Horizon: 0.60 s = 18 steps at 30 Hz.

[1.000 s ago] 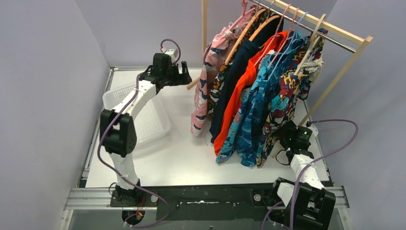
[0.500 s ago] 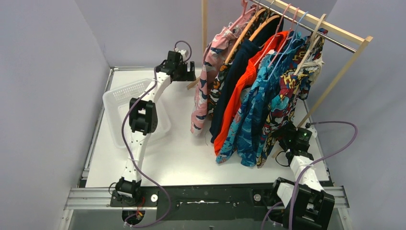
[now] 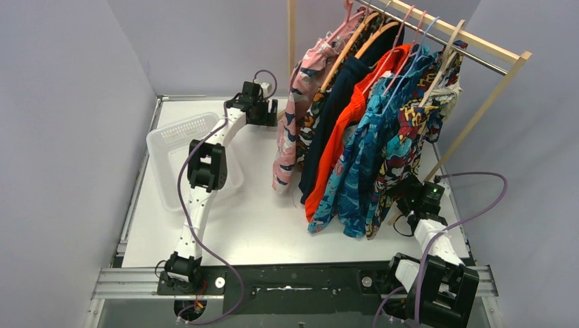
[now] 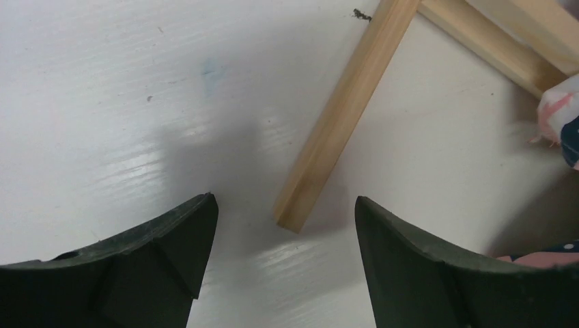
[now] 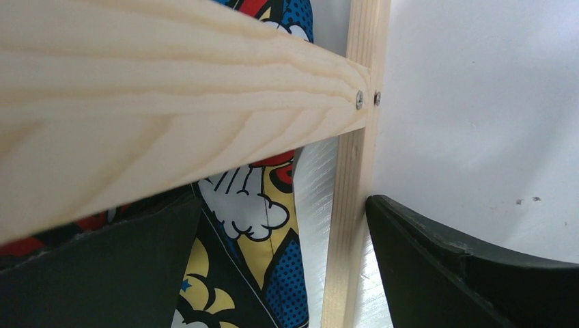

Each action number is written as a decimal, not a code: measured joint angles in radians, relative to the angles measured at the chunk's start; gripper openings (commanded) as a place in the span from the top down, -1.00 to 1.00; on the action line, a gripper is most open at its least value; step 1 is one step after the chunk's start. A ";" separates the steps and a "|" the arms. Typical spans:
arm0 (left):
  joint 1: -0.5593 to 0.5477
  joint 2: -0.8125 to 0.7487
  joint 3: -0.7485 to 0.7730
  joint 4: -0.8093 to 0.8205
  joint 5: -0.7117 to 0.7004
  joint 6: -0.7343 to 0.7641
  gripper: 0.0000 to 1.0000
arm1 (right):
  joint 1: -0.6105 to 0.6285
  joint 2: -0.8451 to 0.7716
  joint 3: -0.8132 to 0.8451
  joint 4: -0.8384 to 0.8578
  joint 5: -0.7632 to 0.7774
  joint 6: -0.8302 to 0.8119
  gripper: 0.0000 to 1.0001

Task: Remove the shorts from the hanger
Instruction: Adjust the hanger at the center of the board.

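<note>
Several shorts hang on hangers from the rail [image 3: 437,34]: pink printed [image 3: 292,116], black printed [image 3: 311,126], navy [image 3: 334,102], orange-red [image 3: 345,126], teal-blue [image 3: 362,160] and comic-print [image 3: 410,130]. My left gripper [image 3: 265,113] reaches far out, just left of the pink pair. In the left wrist view it [image 4: 283,201] is open and holds nothing, and the end of a wooden foot bar [image 4: 334,130] lies ahead on the table. My right gripper [image 3: 410,190] is low beside the comic-print shorts [image 5: 273,239]. It [image 5: 283,203] is open, with that fabric and a wooden upright [image 5: 348,225] between its jaws.
A white plastic basket [image 3: 171,137] stands at the back left, beside the left arm. The wooden rack's post [image 3: 292,41] and slanted leg [image 3: 471,123] frame the clothes. A wooden crossbar [image 5: 171,102] fills the top of the right wrist view. Grey walls close in on both sides.
The left arm has stretched out and carried its gripper right and down toward the rack's foot by the pink shorts, its jaws narrowing slightly. The right arm has stayed put.
</note>
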 measured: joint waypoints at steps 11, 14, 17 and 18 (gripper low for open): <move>-0.018 0.018 0.012 0.008 -0.098 0.053 0.61 | 0.000 0.000 0.000 -0.001 -0.006 -0.006 -0.95; -0.031 0.018 0.015 -0.005 -0.113 0.057 0.75 | 0.000 0.000 0.000 -0.001 -0.011 -0.008 -0.95; -0.042 0.014 0.010 -0.010 -0.137 0.057 1.00 | 0.000 0.008 0.006 -0.003 -0.014 -0.017 -0.95; -0.042 0.004 -0.009 0.001 -0.142 0.052 1.00 | 0.000 0.014 0.010 -0.003 -0.015 -0.019 -0.95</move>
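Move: The end of the wooden rack's left foot bar lies between the left hand's open fingers, about 1 cm ahead and 1 cm below. The pink garment hangs some 8 cm to that hand's right, 10 cm back, its middle roughly 18 cm higher. The white basket is about 25 cm left and 16 cm back, near the same height. From the right hand, the bar end is roughly 29 cm ahead, 40 cm left and 2 cm lower. The left fingers close from about three-quarters open and pinch the end of the rack's left foot bar from both sides. The hand stays almost in place, settling down nearly 1 cm, after a tiny nudge forward and back, while the wrist rolls a little, some 10 degrees, its left side rising. ##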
